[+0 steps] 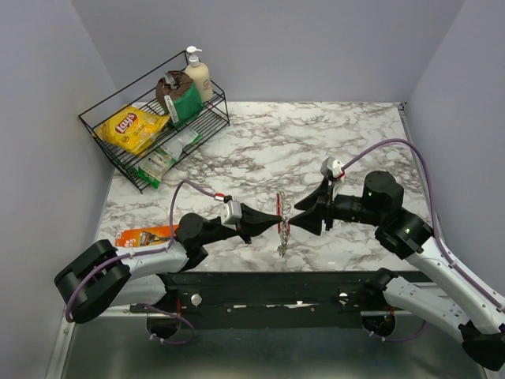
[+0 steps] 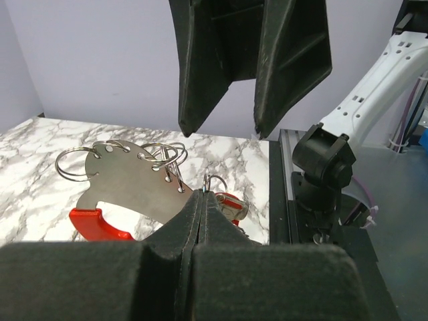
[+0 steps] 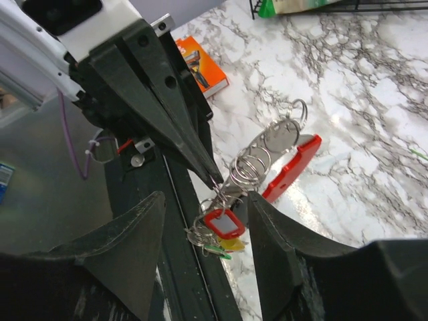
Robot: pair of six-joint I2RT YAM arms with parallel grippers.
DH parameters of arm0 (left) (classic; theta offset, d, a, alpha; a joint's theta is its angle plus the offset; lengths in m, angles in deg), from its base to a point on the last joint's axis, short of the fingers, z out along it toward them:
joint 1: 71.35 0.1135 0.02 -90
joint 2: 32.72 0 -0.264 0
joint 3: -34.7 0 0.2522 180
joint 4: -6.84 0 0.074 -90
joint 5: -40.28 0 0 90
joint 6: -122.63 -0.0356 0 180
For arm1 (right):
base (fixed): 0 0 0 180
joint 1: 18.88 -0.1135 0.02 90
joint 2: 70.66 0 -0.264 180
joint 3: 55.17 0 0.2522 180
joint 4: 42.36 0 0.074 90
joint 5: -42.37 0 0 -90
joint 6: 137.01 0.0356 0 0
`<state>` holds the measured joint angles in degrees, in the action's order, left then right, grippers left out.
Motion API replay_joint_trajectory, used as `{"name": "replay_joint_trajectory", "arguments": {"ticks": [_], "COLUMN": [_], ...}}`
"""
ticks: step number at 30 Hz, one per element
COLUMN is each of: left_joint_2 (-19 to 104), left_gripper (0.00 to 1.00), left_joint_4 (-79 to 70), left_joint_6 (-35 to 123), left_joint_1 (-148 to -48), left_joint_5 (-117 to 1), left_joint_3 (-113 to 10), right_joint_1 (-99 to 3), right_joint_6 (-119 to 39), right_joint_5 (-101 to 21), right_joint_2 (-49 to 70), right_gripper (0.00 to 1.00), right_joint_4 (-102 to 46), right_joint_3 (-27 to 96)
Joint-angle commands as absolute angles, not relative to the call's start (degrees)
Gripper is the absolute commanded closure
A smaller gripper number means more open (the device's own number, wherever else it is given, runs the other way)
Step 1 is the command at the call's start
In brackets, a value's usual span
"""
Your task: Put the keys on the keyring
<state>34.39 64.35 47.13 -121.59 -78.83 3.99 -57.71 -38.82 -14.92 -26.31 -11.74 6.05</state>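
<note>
The keyring (image 2: 131, 179) is a silvery plate with several wire rings and a red curved piece (image 2: 99, 224). It hangs above the table's near edge, and my left gripper (image 2: 202, 195) is shut on a wire ring at its end. From that ring dangle the keys (image 3: 224, 226), with red, yellow and green tags. In the top view the keyring (image 1: 282, 212) hangs between both arms with the keys (image 1: 282, 246) below it. My right gripper (image 3: 204, 198) is open, one finger on each side of the key bunch, and faces the left gripper (image 3: 212, 175).
A flat orange packet (image 1: 144, 234) lies by the left arm. At the back left a black wire rack (image 1: 215, 106) holds a yellow chip bag, a lotion bottle and other packets. The dark metal frame (image 1: 260, 286) runs along the near edge under the keys.
</note>
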Motion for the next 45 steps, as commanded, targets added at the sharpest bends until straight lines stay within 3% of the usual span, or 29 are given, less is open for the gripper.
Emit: {"name": "replay_joint_trajectory", "arguments": {"ticks": [1,9,22,31,41,45], "left_joint_2": [35.5,39.3,41.6,41.8,41.2,40.8], "left_gripper": [1.0,1.0,1.0,1.0,1.0,1.0], "left_joint_4": [79.2,87.3,89.9,89.9,89.9,89.9], "left_joint_6": [46.3,52.5,54.6,56.4,57.7,57.8], "left_joint_1": [-121.1,-114.9,-108.0,-107.8,-107.9,-107.9], "left_joint_5": [-75.0,-78.3,-81.6,-84.4,-86.5,-86.8], "left_joint_3": [4.9,4.1,-0.8,-4.5,-5.2,-5.5], "right_joint_1": [-55.7,-46.4,-45.6,-45.6,-45.6,-45.6], "right_joint_6": [-36.3,-27.9,-24.1,-23.7,-23.5,-23.8], "right_joint_5": [-7.2,3.8,1.2,-3.5,-4.7,-3.7], "right_joint_2": [-25.1,-21.1,-14.5,-12.9,-10.9,-10.4], "right_gripper": [0.4,0.43,0.49,0.61,0.61,0.66], "right_joint_4": [-16.8,-30.3,-31.1,-30.9,-30.2,-30.1], "right_joint_3": [5.6,4.6,7.8,8.2,9.0,8.9]}}
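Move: The left fingertips already pinch a small ring at the end of the keyring plate, so that ring lies right at the left hand. From the open right hand it lies about 3 cm to the left and 3 cm below, roughly level fore and aft. The metal plate with the red grip has its middle some 4 cm ahead of the ring and about 1 cm below it; the red key hangs about 2 cm behind the ring and 2 cm lower. Both hands travel forward together by about 7 cm over the table: the left keeps its pinch on the small ring, dips some 3 cm on the way and then climbs to about 2 cm above its starting height, easing slightly left and turning some 5 degrees counter-clockwise. The right hand, fingers pointing left at the ring, first rises about 2 cm and sinks back while rolling some 15 degrees, and its fingers narrow to a little over half their gap as the tips come in close to the ring beside the left fingertips, still not shut; whether they touch it can't be seen. ##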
